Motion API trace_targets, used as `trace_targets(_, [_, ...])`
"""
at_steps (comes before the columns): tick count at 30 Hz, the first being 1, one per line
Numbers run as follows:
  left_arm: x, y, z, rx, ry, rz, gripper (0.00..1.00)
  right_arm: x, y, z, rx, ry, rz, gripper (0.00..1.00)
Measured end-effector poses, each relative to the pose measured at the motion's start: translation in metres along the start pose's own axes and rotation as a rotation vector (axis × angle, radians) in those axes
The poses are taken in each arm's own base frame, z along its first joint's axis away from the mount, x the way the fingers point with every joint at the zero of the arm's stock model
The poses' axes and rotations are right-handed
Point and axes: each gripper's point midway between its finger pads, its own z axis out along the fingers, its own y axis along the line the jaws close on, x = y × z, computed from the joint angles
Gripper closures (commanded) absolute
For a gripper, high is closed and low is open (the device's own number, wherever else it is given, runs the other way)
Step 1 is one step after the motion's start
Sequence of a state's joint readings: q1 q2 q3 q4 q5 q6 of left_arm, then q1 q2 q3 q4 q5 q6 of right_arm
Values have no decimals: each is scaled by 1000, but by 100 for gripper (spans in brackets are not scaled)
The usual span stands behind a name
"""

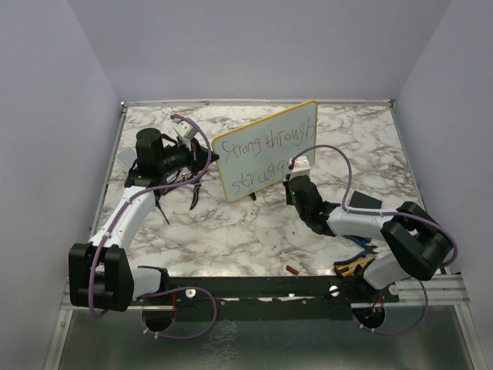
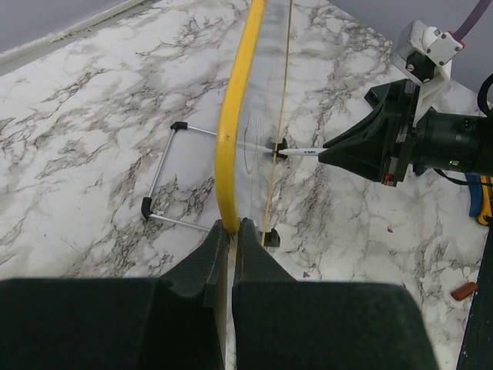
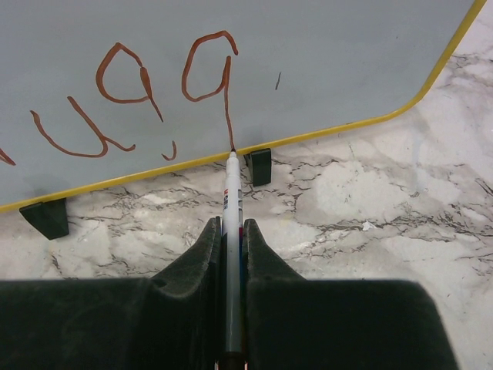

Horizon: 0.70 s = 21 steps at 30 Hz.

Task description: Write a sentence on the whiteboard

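Observation:
The whiteboard (image 1: 266,150) stands upright on small black feet (image 3: 259,166) at mid-table, its yellow frame (image 2: 231,116) seen edge-on in the left wrist view. My left gripper (image 2: 231,227) is shut on the frame's left edge (image 1: 208,160). The sentence (image 1: 266,142) runs in two lines, the lower one ending in "ugg" (image 3: 154,85). My right gripper (image 3: 231,227) is shut on a white marker (image 3: 232,200). The marker's tip touches the board at the foot of the last g's tail, just above the bottom frame. The top view shows this gripper (image 1: 295,171) at the board's lower right.
A thin wire stand (image 2: 166,181) props the board from behind. A small reddish piece (image 1: 293,270) lies near the table's front edge, beside a blue-and-yellow tool (image 1: 356,262) under the right arm. A grey slab (image 1: 125,158) sits at the left edge. Walls enclose three sides.

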<state>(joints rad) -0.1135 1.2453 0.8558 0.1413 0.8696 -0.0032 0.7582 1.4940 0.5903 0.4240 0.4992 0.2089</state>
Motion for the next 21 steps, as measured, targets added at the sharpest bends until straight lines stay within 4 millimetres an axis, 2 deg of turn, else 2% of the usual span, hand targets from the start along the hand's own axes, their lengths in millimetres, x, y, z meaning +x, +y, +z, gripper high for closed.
trace_targets(3, [0,0,0,0,0,0,100,-3,2,-2,-15,-6,6,99])
trace_targets(5, [0,0,0,0,0,0,100,-13,3,-6,-28,-28,20,99])
trace_targets(11, [0,0,0,0,0,0,100,-66,-3,-33,-45,-168,95,99])
trace_targets(13, [0,0,0,0,0,0,100,-79,-8,-40,-34,-204,111,99])
trace_targets(21, [0,0,0,0,0,0,100,-82,-21,-40,3,-223,83,99])
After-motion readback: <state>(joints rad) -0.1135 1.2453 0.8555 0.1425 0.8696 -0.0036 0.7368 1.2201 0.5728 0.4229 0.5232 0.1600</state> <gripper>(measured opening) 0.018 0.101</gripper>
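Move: The blank patch of board right of the second g in the bottom line, where the marker is headed, lies about 10 cm ahead of the right hand, 1 cm right and some 4 cm above. That g's loop is about 9 cm ahead, 3 cm left, 2 cm up; a short stray mark sits 10 cm ahead, 2 cm right, 1 cm up. From the left hand the patch is roughly 9 cm ahead, 24 cm right, 12 cm below. The marker's tip, at the foot of the second g's tail by the board's lower edge, comes free of the board as the right hand lifts it about 9 cm, its fingers tilting up some 10 degrees. Near the top the hand drifts roughly 2 cm right, towards the blank patch beside the g, and keeps its grip. The left hand stays still, its fingertips at the board's upper left frame. ##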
